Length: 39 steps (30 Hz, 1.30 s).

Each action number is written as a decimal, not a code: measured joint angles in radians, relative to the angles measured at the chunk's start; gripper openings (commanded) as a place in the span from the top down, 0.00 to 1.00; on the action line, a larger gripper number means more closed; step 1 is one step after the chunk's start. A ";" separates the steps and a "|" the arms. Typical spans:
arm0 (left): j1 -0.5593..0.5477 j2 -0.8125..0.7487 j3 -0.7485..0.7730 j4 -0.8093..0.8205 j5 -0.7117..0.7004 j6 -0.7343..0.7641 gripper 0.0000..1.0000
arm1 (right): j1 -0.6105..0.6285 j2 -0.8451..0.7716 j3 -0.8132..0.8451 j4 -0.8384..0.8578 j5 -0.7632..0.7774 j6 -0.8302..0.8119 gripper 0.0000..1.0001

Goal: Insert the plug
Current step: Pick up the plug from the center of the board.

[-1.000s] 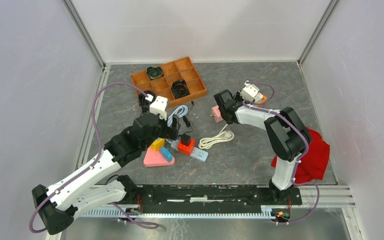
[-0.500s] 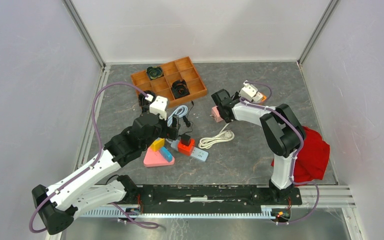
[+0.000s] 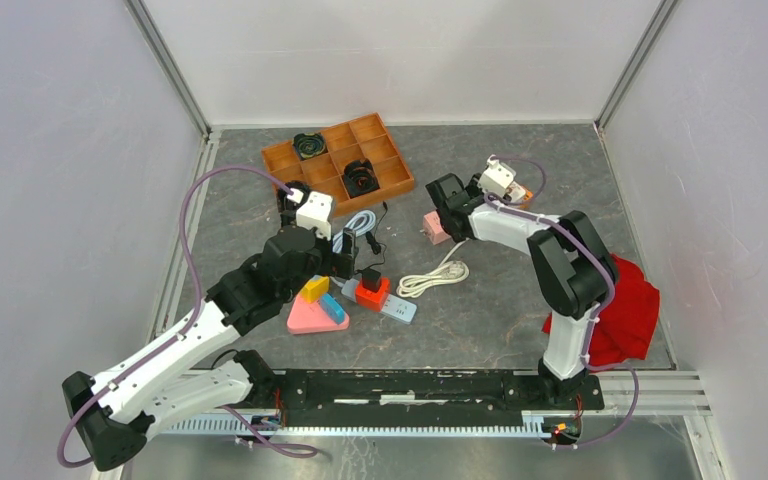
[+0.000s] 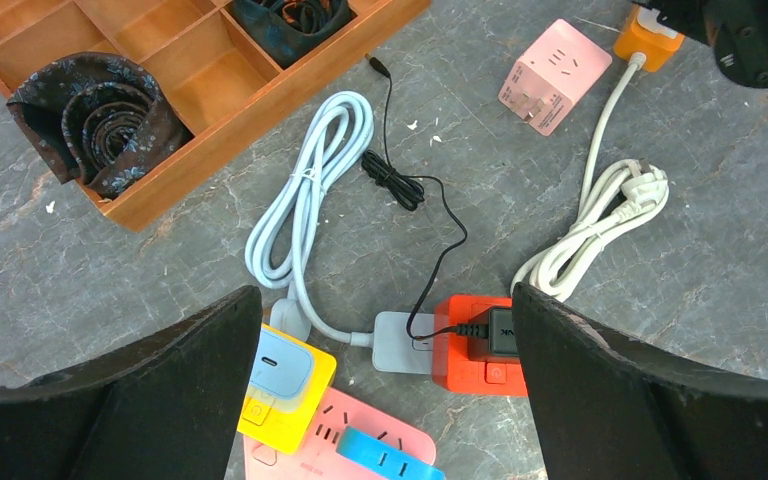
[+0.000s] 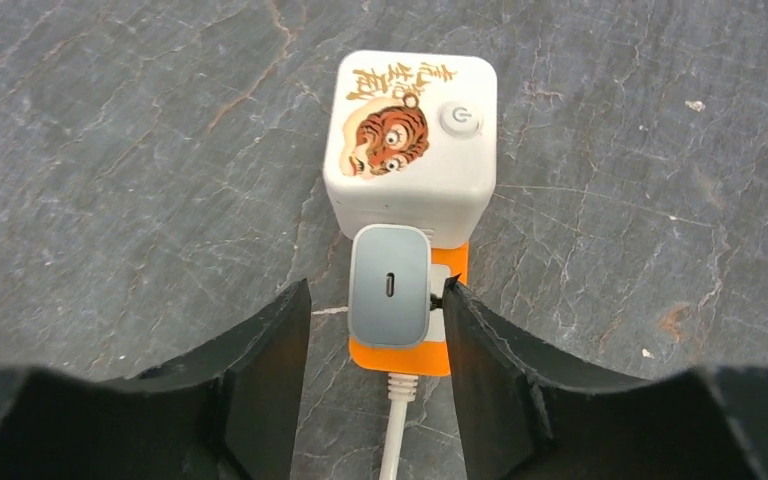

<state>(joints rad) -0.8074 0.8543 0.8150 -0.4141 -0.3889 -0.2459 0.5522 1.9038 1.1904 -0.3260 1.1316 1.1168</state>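
Note:
In the right wrist view a grey plug [image 5: 390,285] with a small slot in its top stands on an orange socket block [image 5: 408,355]. Beside it is a white cube [image 5: 410,130] with a tiger picture. My right gripper [image 5: 375,290] is open around the plug. Its left finger stands apart from the plug and its right finger is close against the plug's side. From above, this gripper [image 3: 515,192] can be seen beside its wrist camera. My left gripper [image 4: 385,300] is wide open and holds nothing. It hangs over a red socket cube [image 4: 470,345] that carries a black adapter [image 4: 503,335].
A white cord [image 4: 610,205] runs from the orange block into a coil. Also here are a pink cube [image 4: 553,75], a pale blue cable [image 4: 310,190], a yellow cube [image 4: 305,400] on a pink strip [image 4: 360,445], a wooden tray [image 3: 338,150] and a red cloth [image 3: 625,305].
My right gripper's jaws have spread apart from the grey plug, which stays on the orange block. The right arm shifted slightly. The left arm has not moved.

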 measured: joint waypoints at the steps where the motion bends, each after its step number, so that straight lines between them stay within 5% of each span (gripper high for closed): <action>1: 0.000 0.000 0.000 0.000 0.000 0.000 0.00 | 0.000 -0.013 -0.004 0.011 -0.011 -0.020 0.38; 12: 0.000 0.005 -0.002 0.000 -0.002 0.000 0.00 | 0.000 -0.298 -0.167 0.283 -0.195 -0.389 0.09; 19: 0.000 0.015 -0.002 0.000 -0.007 0.000 0.00 | -0.004 -0.360 -0.208 0.452 -0.614 -0.851 0.02; 28: 0.000 0.015 -0.002 0.000 -0.028 0.000 0.00 | -0.006 -0.296 -0.193 0.406 -0.976 -1.145 0.03; 39: 0.000 0.015 -0.003 -0.001 -0.027 -0.001 0.00 | -0.041 -0.155 -0.125 0.342 -1.076 -1.231 0.06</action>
<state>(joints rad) -0.8074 0.8696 0.8116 -0.4149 -0.4164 -0.2466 0.5114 1.7485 1.0657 0.0162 0.0559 -0.1143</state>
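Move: My right hand is still at the grey plug on the orange strip, the plug about level with the fingertips and 1 cm below them. The pink plug lies some 13 cm to this hand's left, 3 cm back and 3 cm lower. The tiger cube is about 4 cm ahead and 5 cm right; the white cable coil is roughly 14 cm back and 14 cm left. From my left hand, the pink plug is about 14 cm ahead, 21 cm right and 16 cm below. I finish opening my right fingers and lift clear of the grey plug, some 8 cm straight up. Then I swing left about 12 cm in an arc, turning the hand roughly 75 degrees counter-clockwise and tipping the fingers steeper, and sink again by about as much as I rose, coming down wide open just above the pink plug. ##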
